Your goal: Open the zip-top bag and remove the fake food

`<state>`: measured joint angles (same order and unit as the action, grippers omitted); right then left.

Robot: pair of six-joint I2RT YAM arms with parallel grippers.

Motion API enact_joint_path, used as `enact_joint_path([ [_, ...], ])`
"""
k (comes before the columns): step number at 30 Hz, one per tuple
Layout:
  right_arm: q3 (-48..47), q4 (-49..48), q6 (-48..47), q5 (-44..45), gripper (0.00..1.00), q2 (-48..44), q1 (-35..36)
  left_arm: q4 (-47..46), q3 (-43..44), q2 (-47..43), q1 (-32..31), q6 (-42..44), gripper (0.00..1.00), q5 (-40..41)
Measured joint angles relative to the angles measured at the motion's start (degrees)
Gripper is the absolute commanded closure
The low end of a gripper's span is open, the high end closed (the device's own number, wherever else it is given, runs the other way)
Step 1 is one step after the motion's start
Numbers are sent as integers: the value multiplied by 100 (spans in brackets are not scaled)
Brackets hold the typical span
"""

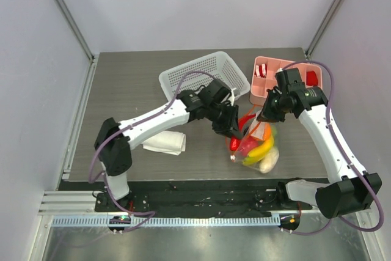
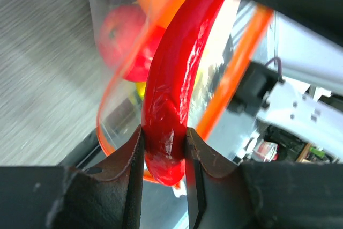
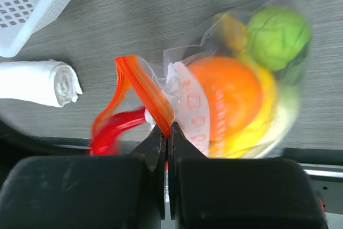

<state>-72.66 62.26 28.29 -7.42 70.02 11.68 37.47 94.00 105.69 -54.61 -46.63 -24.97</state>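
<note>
The clear zip-top bag (image 1: 259, 150) hangs over the table's near middle, its orange-red zip strip (image 3: 146, 92) open in a loop. My right gripper (image 3: 167, 128) is shut on that strip and shows in the top view (image 1: 264, 116) above the bag. My left gripper (image 2: 164, 135) is shut on a long red pepper-shaped piece (image 2: 177, 63) at the bag's mouth; in the top view the left gripper (image 1: 234, 131) is just left of the bag. Inside the bag are an orange (image 3: 228, 97), a green apple (image 3: 278, 36), a red apple (image 2: 120, 36) and yellow bananas (image 1: 259, 151).
A white slotted basket (image 1: 204, 73) stands at the back middle. A pink tray (image 1: 264, 84) with red-and-white pieces is at the back right. A rolled white cloth (image 1: 165, 142) lies left of the bag and shows in the right wrist view (image 3: 40, 81).
</note>
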Motion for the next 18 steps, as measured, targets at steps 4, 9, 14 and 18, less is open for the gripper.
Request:
enact_joint_path([
  [4,20,9,-61,74,99,2,13,361,-98,-597,192,466,100,-7],
  [9,26,13,-68,-55,99,0,26,426,-103,-1003,339,706,100,15],
  [14,26,9,72,-160,99,2,20,-688,-1060,-1353,345,393,100,752],
  [18,26,-11,271,-376,99,9,20,-1502,-1421,-1440,619,79,100,1274],
])
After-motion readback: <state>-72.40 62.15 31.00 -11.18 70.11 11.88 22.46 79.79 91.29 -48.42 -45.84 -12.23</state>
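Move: The left hand holds the red pepper at the bag's mouth; the white basket's middle lies roughly 24 cm ahead of it, 12 cm to its left and 15 cm lower. The food-filled bag hangs about 7 cm to its right, level with it and 12 cm lower, while the white towel is some 27 cm left and 4 cm ahead. From the right hand, pinching the bag's zip edge, the basket is about 18 cm ahead and 20 cm left. Keeping its grip on the red pepper, the left hand draws it up and to the left away from the bag's mouth, about 5 cm each way, then swings forward some 6 cm towards the white basket, dipping slightly, while the wrist turns counter-clockwise and tips its fingers outward, each by some 15 degrees. The right hand stays nearly in place with its fingers shut on the zip edge, easing only about a centimetre left as it keeps holding the bag. ##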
